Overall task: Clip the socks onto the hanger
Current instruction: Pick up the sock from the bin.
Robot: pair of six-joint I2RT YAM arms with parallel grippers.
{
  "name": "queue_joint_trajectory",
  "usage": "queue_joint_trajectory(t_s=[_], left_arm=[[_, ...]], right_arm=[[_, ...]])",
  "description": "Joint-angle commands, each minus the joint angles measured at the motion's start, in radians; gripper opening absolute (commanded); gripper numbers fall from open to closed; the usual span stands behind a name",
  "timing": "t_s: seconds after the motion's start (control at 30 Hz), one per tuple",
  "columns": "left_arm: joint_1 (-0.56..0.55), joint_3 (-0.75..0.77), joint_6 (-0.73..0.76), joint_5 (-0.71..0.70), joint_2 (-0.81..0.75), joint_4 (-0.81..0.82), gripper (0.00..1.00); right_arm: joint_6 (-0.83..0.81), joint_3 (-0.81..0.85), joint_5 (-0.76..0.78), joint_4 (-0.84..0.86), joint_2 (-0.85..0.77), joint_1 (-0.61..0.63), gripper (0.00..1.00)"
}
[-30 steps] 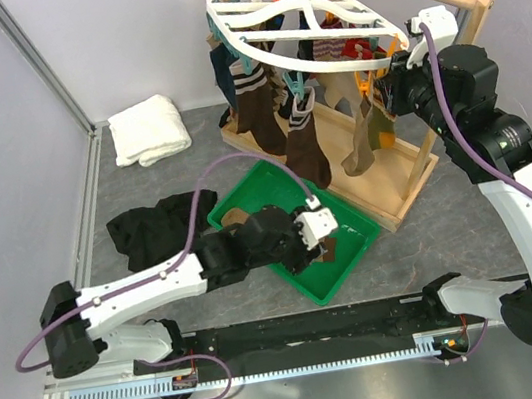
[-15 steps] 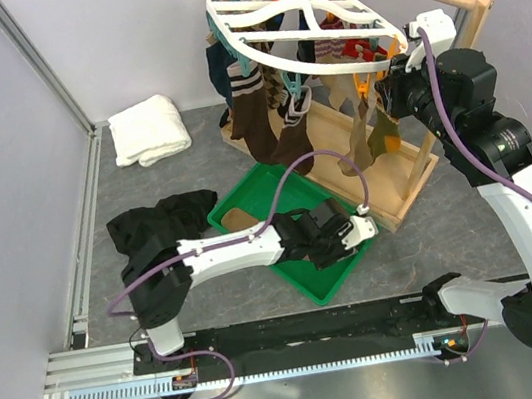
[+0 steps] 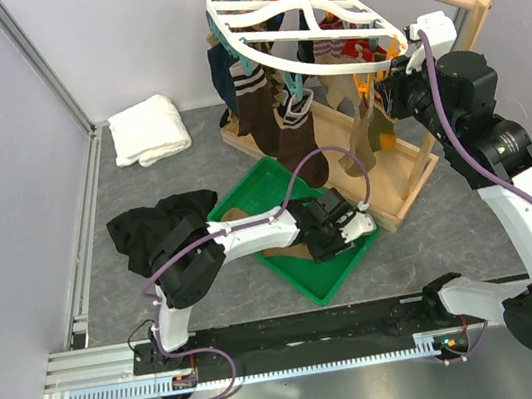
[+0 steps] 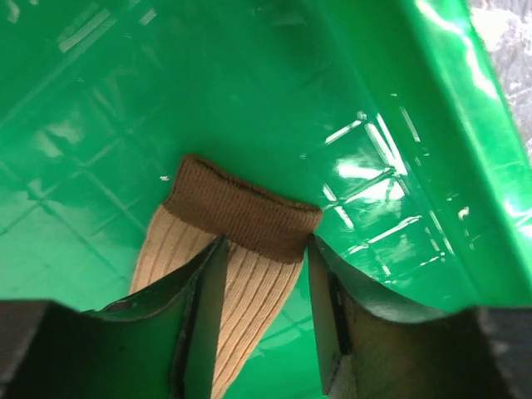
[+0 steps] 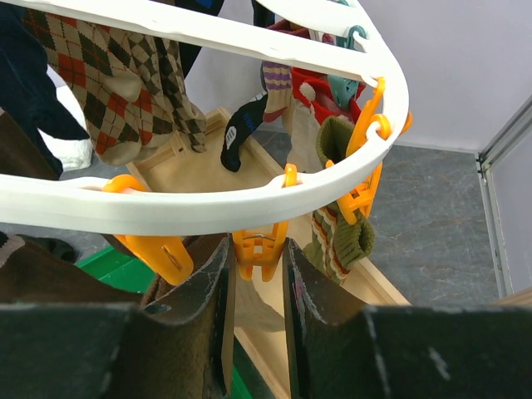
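Observation:
My left gripper (image 3: 339,228) reaches into the green tray (image 3: 234,186), low over its floor. In the left wrist view a tan ribbed sock (image 4: 241,218) with a brown cuff lies flat on the tray (image 4: 208,100). The left gripper (image 4: 266,249) stands open with one finger over it and the other beside its right edge. The white oval hanger (image 3: 305,65) hangs from the wooden rail with several socks (image 3: 303,148) clipped on. My right gripper (image 5: 256,243) is shut on an orange clip (image 5: 264,253) under the hanger rim (image 5: 208,204), next to an olive striped sock (image 5: 345,237).
A wooden rail stand (image 3: 406,177) with a box base stands behind the tray under the hanger. A black cloth heap (image 3: 154,227) lies left of the tray. A folded white towel (image 3: 149,129) sits at the back left.
My left arm has moved down into the tray and its jaws have narrowed over the tan sock. The right arm has stayed on the clip.

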Motion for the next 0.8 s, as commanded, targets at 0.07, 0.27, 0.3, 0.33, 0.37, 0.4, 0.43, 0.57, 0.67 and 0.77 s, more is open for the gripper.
queue_joint_trajectory(t_s=[0.07,0.27,0.3,0.33,0.37,0.4,0.43,0.57,0.67,0.77], left_arm=[[0.012,0.044,0.059,0.074,0.059,-0.059,0.44],[0.012,0.027,0.044,0.092,0.056,-0.07,0.25],[0.012,0.027,0.042,0.094,0.048,-0.07,0.23],[0.012,0.027,0.039,0.094,0.039,-0.068,0.2],[0.012,0.027,0.035,0.092,0.017,-0.068,0.17],[0.012,0.027,0.03,0.095,0.002,-0.068,0.1],[0.012,0.027,0.026,0.094,-0.01,-0.068,0.05],[0.013,0.027,-0.013,0.097,-0.107,-0.057,0.03],[0.013,0.021,-0.042,0.102,-0.193,-0.022,0.02],[0.013,0.011,-0.074,0.089,-0.273,0.028,0.02]], right_arm=[[-0.007,-0.009,-0.001,-0.003,-0.02,0.004,0.0],[-0.005,-0.009,-0.004,-0.001,-0.02,0.002,0.0],[-0.007,-0.009,-0.004,-0.001,-0.021,0.002,0.0],[-0.005,-0.009,-0.004,-0.003,-0.021,0.002,0.0],[-0.005,-0.007,-0.004,-0.003,-0.021,0.004,0.0],[-0.007,-0.009,-0.001,-0.001,-0.023,0.004,0.0],[-0.005,-0.009,-0.001,-0.001,-0.023,0.004,0.0],[-0.005,-0.009,-0.003,-0.003,-0.026,0.004,0.0],[-0.002,-0.007,-0.004,-0.001,-0.028,0.004,0.0],[0.001,-0.007,-0.009,0.002,-0.028,0.002,0.0]])
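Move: The left hand is already down in the green bin, its half-open fingers astride the tan sock's brown cuff, which lies about 1 cm below the hand point and level with it. The bin's right corner is some 11 cm to the right and 1 cm ahead; its near corner is about 12 cm back and 3 cm left. From the right hand, the cuff lies roughly 14 cm back, 12 cm left and 42 cm below. The left fingers close and pinch the sock's brown cuff, then the hand lifts it straight up about 5 cm. ##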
